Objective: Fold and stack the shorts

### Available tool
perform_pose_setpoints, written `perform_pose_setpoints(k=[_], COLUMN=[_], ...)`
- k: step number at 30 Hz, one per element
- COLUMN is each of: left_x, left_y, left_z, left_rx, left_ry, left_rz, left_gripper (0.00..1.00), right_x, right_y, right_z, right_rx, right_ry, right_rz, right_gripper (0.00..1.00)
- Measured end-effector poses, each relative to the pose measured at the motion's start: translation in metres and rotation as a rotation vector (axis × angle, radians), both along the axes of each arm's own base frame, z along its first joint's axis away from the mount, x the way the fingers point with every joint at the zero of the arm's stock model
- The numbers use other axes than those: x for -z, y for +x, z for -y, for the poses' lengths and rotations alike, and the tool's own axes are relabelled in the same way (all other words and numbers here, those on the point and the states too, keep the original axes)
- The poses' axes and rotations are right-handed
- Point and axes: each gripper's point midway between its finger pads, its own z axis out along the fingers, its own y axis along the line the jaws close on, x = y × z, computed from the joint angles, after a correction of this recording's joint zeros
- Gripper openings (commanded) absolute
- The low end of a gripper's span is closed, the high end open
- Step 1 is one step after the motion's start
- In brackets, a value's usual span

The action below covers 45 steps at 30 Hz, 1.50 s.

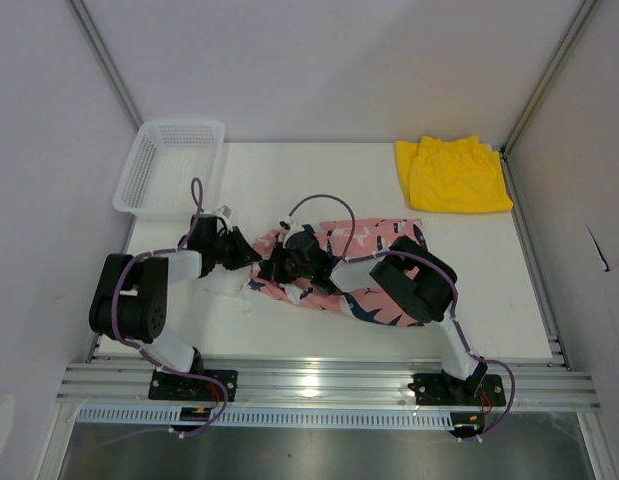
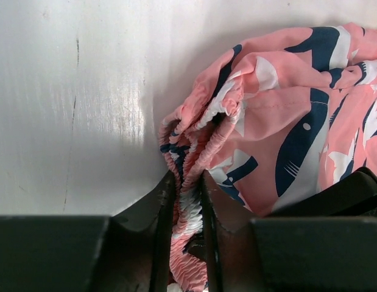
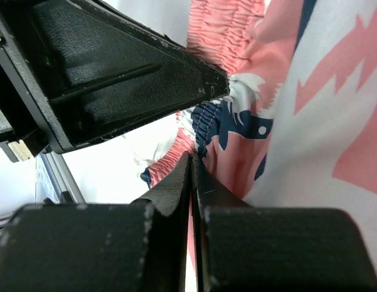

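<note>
The pink shorts [image 1: 374, 240] with a navy-and-white print lie crumpled at the middle of the white table. My left gripper [image 1: 247, 252] is at their left end. In the left wrist view, the left gripper [image 2: 187, 177] is shut on the gathered elastic waistband of the pink shorts [image 2: 285, 121]. My right gripper [image 1: 275, 270] sits just beside it, and in its own view the right gripper [image 3: 191, 157] is shut on a thin fold of the pink shorts [image 3: 310, 121]. The yellow shorts [image 1: 452, 175] lie folded flat at the back right, away from both arms.
A white mesh basket [image 1: 169, 165] stands at the back left corner of the table [image 1: 289, 190]. The left gripper's black finger [image 3: 127, 79] fills the upper left of the right wrist view, very close. Grey walls enclose the table on three sides.
</note>
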Motion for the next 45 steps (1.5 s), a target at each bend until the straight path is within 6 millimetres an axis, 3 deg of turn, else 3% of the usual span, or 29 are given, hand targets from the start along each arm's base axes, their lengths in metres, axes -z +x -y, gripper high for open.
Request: perform_pose_setpoints(k=[4, 5, 8, 11, 16, 21, 24, 28, 31, 35, 39, 42, 45], left_x=[0.001, 0.001, 0.001, 0.001, 0.001, 0.0, -0.001, -0.001, -0.002, -0.002, -0.002, -0.002, -0.002], left_y=[0.0, 0.001, 0.001, 0.0, -0.001, -0.001, -0.003, -0.005, -0.006, -0.006, -0.006, -0.006, -0.006], left_z=[0.0, 0.0, 0.0, 0.001, 0.002, 0.001, 0.0, -0.003, -0.006, -0.01, -0.01, -0.01, -0.01], left_rx=[0.0, 0.0, 0.002, 0.003, 0.002, -0.007, -0.014, -0.025, -0.038, -0.05, -0.05, -0.046, -0.045], left_ry=[0.0, 0.0, -0.001, 0.001, 0.011, 0.035, 0.057, 0.084, 0.102, 0.12, 0.121, 0.124, 0.124], left_rz=[-0.007, -0.007, -0.009, -0.019, -0.034, -0.049, -0.057, -0.064, -0.067, -0.066, -0.062, -0.054, -0.047], left_gripper=[0.07, 0.0, 0.0, 0.0, 0.0, 0.0, 0.0, 0.0, 0.0, 0.0, 0.0, 0.0, 0.0], right_x=[0.0, -0.001, -0.001, -0.007, -0.017, -0.051, -0.061, -0.06, -0.068, -0.092, -0.106, -0.098, -0.075], right_y=[0.0, 0.001, 0.0, -0.002, -0.012, -0.012, -0.016, -0.024, -0.011, 0.014, 0.025, 0.032, 0.046], right_z=[-0.003, -0.004, -0.005, -0.002, 0.036, 0.073, 0.097, 0.144, 0.194, 0.287, 0.377, 0.405, 0.405], right_rx=[-0.01, -0.012, -0.018, -0.021, -0.005, 0.027, 0.052, 0.107, 0.226, 0.487, 0.73, 0.788, 0.749], right_ry=[-0.004, -0.004, 0.0, 0.007, -0.072, -0.123, -0.149, -0.228, -0.297, -0.342, -0.36, -0.409, -0.488], right_rz=[-0.002, -0.001, -0.002, 0.009, 0.021, 0.07, 0.094, 0.079, 0.071, 0.073, 0.065, 0.026, -0.037], right_gripper=[0.01, 0.07, 0.25, 0.33, 0.39, 0.4, 0.45, 0.46, 0.46, 0.52, 0.57, 0.56, 0.54])
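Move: The left fingers already straddle the pink shorts' waistband end, right at their tips. From the right hand, shut at the waistband, the shorts' right edge lies about 40 cm to the right and 9 cm ahead, some 3 cm lower; the yellow shorts are about 51 cm right and 29 cm ahead. The white basket stands roughly 24 cm left of the left hand and 26 cm ahead. Left closes on the waistband; right opens, rises and sweeps some 40 cm right towards the shorts' right edge. ##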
